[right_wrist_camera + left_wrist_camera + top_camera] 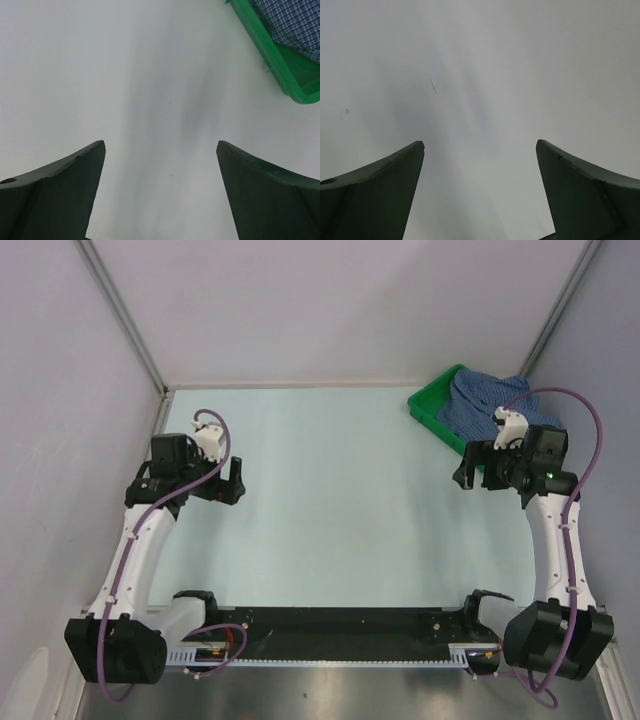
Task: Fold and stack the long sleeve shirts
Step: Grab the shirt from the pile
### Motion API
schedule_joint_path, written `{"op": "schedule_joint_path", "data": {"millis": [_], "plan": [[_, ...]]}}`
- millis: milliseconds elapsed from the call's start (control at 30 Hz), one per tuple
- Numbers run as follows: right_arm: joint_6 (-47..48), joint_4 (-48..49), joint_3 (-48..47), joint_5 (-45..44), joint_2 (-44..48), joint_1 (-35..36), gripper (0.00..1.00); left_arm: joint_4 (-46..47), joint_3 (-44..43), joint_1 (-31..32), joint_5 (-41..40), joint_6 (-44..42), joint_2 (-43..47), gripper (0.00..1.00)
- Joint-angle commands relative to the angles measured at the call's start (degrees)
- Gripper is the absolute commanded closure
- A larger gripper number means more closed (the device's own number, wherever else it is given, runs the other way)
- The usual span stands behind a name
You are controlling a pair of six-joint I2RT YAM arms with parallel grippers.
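A blue checked long sleeve shirt (478, 402) lies crumpled in a green tray (428, 412) at the back right of the table. It also shows in the right wrist view (292, 22), top right, inside the tray (272, 57). My right gripper (466, 476) is open and empty, hovering over bare table just in front of the tray; in its wrist view (160, 150) the jaws stand wide apart. My left gripper (234, 482) is open and empty over the table at the left; its wrist view (480, 147) shows only bare table.
The pale table (330, 490) is bounded by white walls at the back and both sides. A black rail (340, 625) with the arm bases runs along the near edge.
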State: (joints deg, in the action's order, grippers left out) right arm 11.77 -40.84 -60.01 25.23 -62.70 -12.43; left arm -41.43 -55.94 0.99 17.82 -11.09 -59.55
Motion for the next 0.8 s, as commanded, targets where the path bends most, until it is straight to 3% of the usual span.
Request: {"op": "schedule_joint_path", "data": {"millis": [0, 233, 367, 600, 767], "plan": [[1.4, -1.0, -2.7, -1.2, -2.2, 0.6, 0.0, 0.4, -3.8, 0.3, -1.6, -0.9, -2.2, 0.0], [3.3, -1.0, -11.2, -6.7, -11.6, 0.7, 0.0, -2.5, -7.4, 0.3, -2.5, -2.4, -5.7, 0.01], [4.0, 1.1, -20.7, -9.6, -20.1, -1.2, 0.0, -3.9, -8.1, 0.3, -1.4, -3.2, -6.1, 0.01], [3.5, 5.1, -33.7, -16.9, -38.8, -1.1, 0.0, -5.2, -10.0, 0.3, -0.4, -3.1, -8.2, 0.01], [2.5, 10.5, -36.8, -20.4, -51.1, -0.9, 0.0, -5.9, -10.2, 0.3, -2.0, -3.4, -9.1, 0.0]]}}
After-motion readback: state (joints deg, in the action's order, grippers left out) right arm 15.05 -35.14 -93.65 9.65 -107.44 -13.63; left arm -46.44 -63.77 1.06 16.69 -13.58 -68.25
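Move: The blue checked shirt's middle lies some 28 cm ahead of the right gripper, about 11 cm to its right and 16 cm below. The green bin that holds the shirt is centred about 27 cm ahead and 8 cm to the right, its near corner only some 10 cm ahead and 9 cm to the right. From the left gripper, the shirt is roughly 29 cm ahead and 65 cm to the right. Send the open right gripper out over the near end of the green bin towards the shirt, about 18 cm forward and 10 cm to the right, gathering speed. Keep it nearly level at first, then sink roughly 5 cm late in the reach, letting the wrist roll its left side down and turn about 10 degrees clockwise. Hold the fingers wide. ##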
